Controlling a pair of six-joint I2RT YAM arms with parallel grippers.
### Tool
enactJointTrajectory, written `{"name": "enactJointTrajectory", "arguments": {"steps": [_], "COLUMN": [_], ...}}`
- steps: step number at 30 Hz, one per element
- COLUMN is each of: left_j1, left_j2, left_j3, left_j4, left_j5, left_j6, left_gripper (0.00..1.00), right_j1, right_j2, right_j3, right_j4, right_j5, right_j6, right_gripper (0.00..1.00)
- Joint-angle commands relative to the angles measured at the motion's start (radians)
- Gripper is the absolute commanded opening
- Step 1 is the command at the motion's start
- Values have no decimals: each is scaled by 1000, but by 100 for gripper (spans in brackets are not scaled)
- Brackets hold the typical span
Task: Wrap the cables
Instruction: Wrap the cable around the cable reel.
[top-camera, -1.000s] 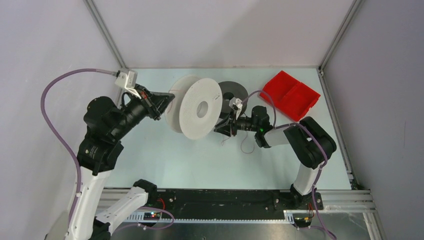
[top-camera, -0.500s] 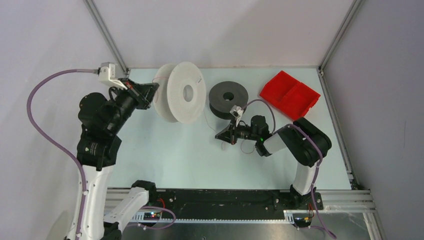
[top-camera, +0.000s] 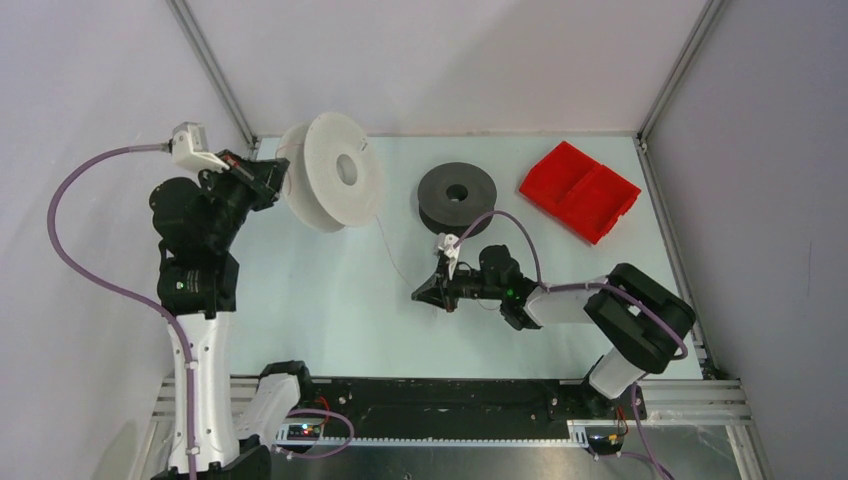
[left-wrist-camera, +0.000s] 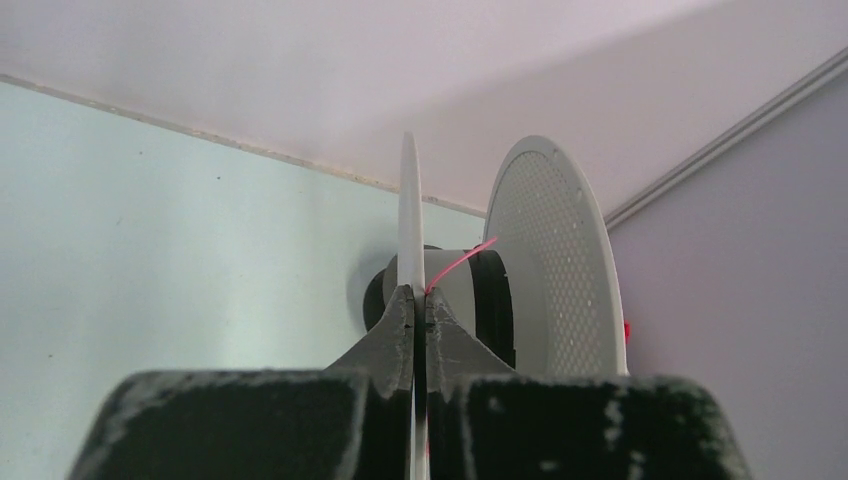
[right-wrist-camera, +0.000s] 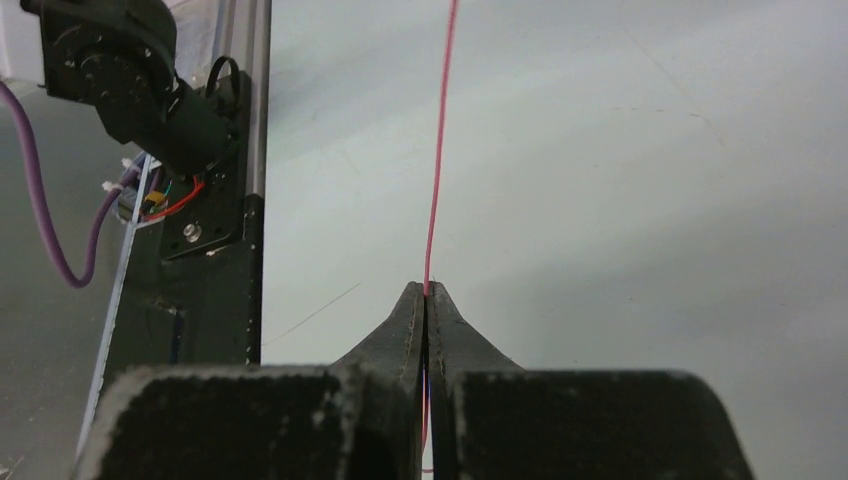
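Observation:
My left gripper (top-camera: 276, 180) is shut on one flange of the white spool (top-camera: 332, 170) and holds it on edge above the table's back left. In the left wrist view the thin flange (left-wrist-camera: 408, 215) runs between the closed fingertips. A pink cable (left-wrist-camera: 462, 260) leaves the hub beside them. That thin strand (top-camera: 390, 255) stretches from the white spool to my right gripper (top-camera: 424, 292), which is shut on it low over the table's middle. In the right wrist view the cable (right-wrist-camera: 440, 130) runs straight up from the closed gripper (right-wrist-camera: 427, 292). The dark grey spool (top-camera: 457, 195) lies flat behind it, untouched.
A red tray (top-camera: 580, 190) sits at the back right. The metal frame posts (top-camera: 215, 75) rise at the back corners. The left arm's base and the front rail (right-wrist-camera: 190, 230) show in the right wrist view. A purple hose (top-camera: 515, 225) arcs over the right wrist.
The left arm has carried the white spool left and toward the back corner. The right gripper has shut on the cable and drawn it toward the near side, away from the grey spool.

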Motion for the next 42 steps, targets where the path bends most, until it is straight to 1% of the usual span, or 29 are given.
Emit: {"name": "enactJointTrajectory", "arguments": {"steps": [1,5,8,16,18,21,25,26,27,28,29,30,34,39,42], "left_j1": [33,58,76,95,96,91,53,33,20,-16,-39,-78,-226,-352,-384], "left_j2": [-15,-10,-8,-6,-13,-31,-37,-38,-38,-39,-39,-40,-29,-14,-7], "left_j3": [7,9,15,12,-14,-103,-182,-206,-215,-225,-226,-228,-213,-215,-222], "left_j4": [115,116,126,182,224,319,336,336,327,319,297,290,202,89,54], "left_j5": [22,43,70,105,105,116,69,61,33,16,-29,-51,-180,-409,-475], "left_j6": [-38,-63,-103,-179,-196,-214,-150,-130,-117,-76,-50,2,147,261,286], "left_gripper": [0,0,0,0,0,0,0,0,0,0,0,0,0,0,0], "right_j1": [36,41,41,60,95,130,176,195,207,230,240,262,310,327,335], "right_j2": [-59,-57,-36,-7,-17,-67,-162,-190,-202,-216,-222,-228,-246,-287,-314], "right_j3": [-2,-2,-2,4,24,62,135,167,186,226,246,289,388,468,494], "right_j4": [-119,-164,-163,-124,-152,-250,-393,-452,-482,-544,-575,-639,-768,-823,-840], "right_j5": [71,125,165,160,184,261,332,356,366,386,395,417,492,521,505], "right_j6": [-70,-68,-66,-48,-75,-90,-122,-163,-181,-215,-230,-261,-342,-418,-444], "right_gripper": [0,0,0,0,0,0,0,0,0,0,0,0,0,0,0]}}
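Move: The white cable reel, held by the rim of its left flange in the left fingers, has its middle about 8 cm ahead and 5 cm right of that hand, roughly level. From the right hand, which already pinches the cable, it lies some 16 cm ahead, 14 cm left and 29 cm higher. The black reel on the table stands about 25 cm ahead, 9 cm right and 8 cm below the right hand. The cable, still pinched in the shut right fingers, is first let down about 3 cm, then carried some 15 cm up and a little left towards the reel's near edge while that wrist rolls about 20 degrees. The left hand hovers at first, then brings the reel down roughly 12 cm and about 6 cm right, tilting its right side down and keeping its rim grip. ##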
